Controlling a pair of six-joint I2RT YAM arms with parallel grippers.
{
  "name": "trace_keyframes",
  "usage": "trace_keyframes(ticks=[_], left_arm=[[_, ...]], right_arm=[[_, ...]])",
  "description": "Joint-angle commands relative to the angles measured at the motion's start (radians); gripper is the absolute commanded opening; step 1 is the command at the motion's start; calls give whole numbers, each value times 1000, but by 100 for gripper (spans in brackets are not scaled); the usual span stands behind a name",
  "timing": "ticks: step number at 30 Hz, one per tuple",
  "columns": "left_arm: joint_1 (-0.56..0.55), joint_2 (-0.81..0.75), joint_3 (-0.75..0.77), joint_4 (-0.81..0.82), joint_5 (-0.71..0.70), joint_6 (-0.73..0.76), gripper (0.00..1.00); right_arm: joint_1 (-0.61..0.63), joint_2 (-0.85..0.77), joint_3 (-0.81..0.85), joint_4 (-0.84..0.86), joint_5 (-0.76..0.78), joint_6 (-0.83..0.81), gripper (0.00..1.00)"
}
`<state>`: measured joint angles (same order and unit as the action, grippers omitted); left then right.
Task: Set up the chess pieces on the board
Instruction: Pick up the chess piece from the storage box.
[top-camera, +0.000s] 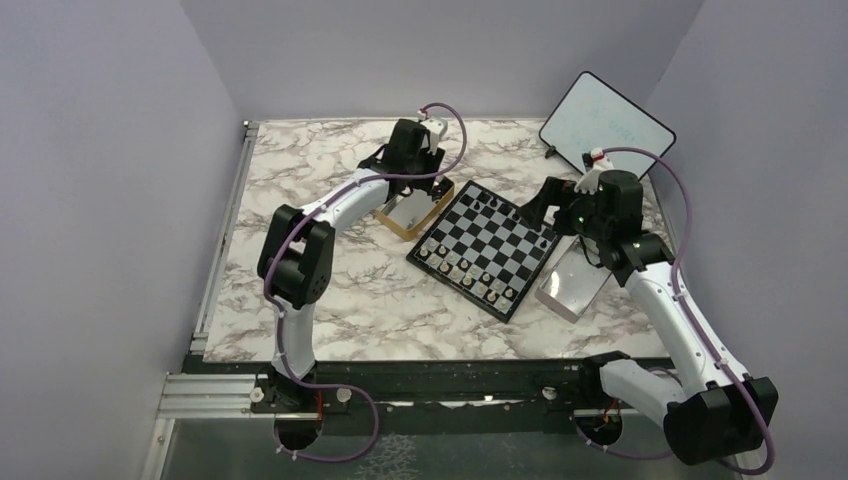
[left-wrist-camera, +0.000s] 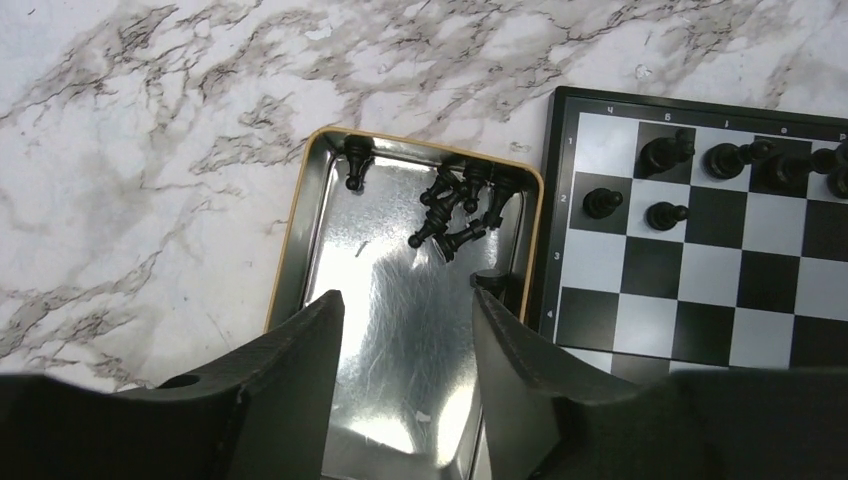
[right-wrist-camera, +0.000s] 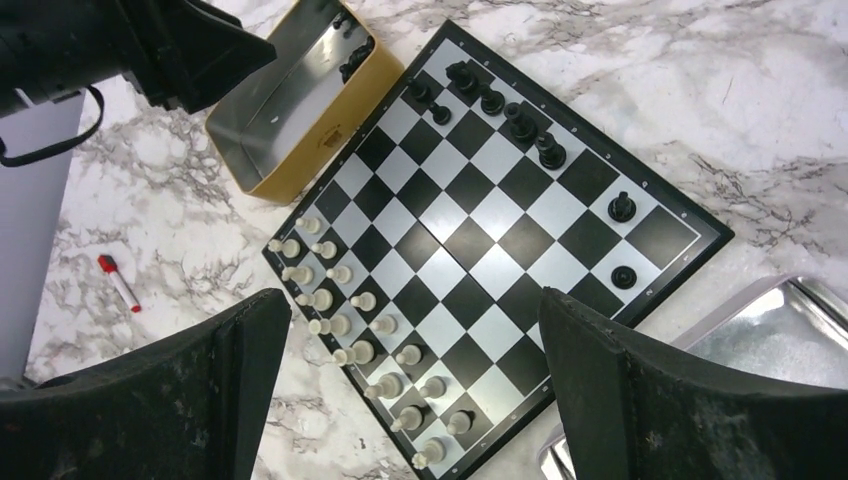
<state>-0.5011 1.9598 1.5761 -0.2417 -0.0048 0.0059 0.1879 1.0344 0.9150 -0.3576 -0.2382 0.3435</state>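
The board (top-camera: 490, 245) lies tilted in the middle of the marble table. Pale chess pieces (right-wrist-camera: 340, 300) fill its two near rows. Several black chess pieces (right-wrist-camera: 500, 105) stand along its far side, and two more (right-wrist-camera: 621, 207) near the right corner. More black pieces (left-wrist-camera: 455, 205) lie in a heap in the gold tin (left-wrist-camera: 400, 380), with one (left-wrist-camera: 355, 160) apart in a corner. My left gripper (left-wrist-camera: 407, 297) hangs over the tin, jaws apart and empty. My right gripper (right-wrist-camera: 412, 297) hovers wide open above the board's right side, holding nothing.
The tin sits against the board's left edge. A silver lid (right-wrist-camera: 780, 320) lies at the board's right edge. A white tablet (top-camera: 605, 125) leans at the back right. A red marker (right-wrist-camera: 120, 283) lies on the marble left of the board.
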Motion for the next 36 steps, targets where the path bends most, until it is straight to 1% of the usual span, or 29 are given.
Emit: trace_keyframes(ticks=[1, 3, 5, 10, 17, 22, 27, 36], left_arm=[[3, 64, 71, 49, 23, 45, 46], [3, 85, 74, 80, 26, 55, 40], [3, 110, 85, 97, 20, 66, 40], [8, 169, 124, 105, 12, 89, 40], [15, 230, 152, 114, 12, 100, 40], [16, 257, 161, 125, 12, 101, 39], [16, 281, 172, 144, -45, 117, 33], [17, 322, 207, 164, -101, 153, 32]], right_arm=[[-5, -14, -9, 31, 70, 73, 100], [-5, -14, -14, 30, 68, 80, 100], [-5, -19, -25, 36, 65, 87, 100], [-5, -59, -59, 91, -17, 70, 100], [-5, -97, -59, 79, -6, 32, 99], [-5, -118, -71, 90, 5, 33, 97], [-5, -117, -73, 93, -23, 28, 96], [-5, -117, -66, 87, -41, 20, 95]])
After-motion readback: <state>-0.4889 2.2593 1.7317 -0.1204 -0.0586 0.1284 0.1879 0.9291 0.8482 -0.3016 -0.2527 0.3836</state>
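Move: The left hand, empty, makes for the lone black piece in the storage box's far-left corner: about 8 cm ahead, 1 cm right and 11 cm below. The cluster of black pieces lies some 4 cm ahead and 5 cm right of the hand, the separate black piece level with it and 4 cm right, and the board's far corner 6 cm ahead, 12 cm right. From the right hand, the lone piece is about 23 cm ahead, 21 cm left and 19 cm down. Down and forward goes the left hand, sinking about 8 cm and reaching some 6 cm farther out over the storage box, towards the lone black piece and to the left of the cluster. On the way the fingers narrow from about half open to roughly a third, and the wrist rolls slightly, its left side rising 5 to 10 degrees. Nothing is gripped yet. ##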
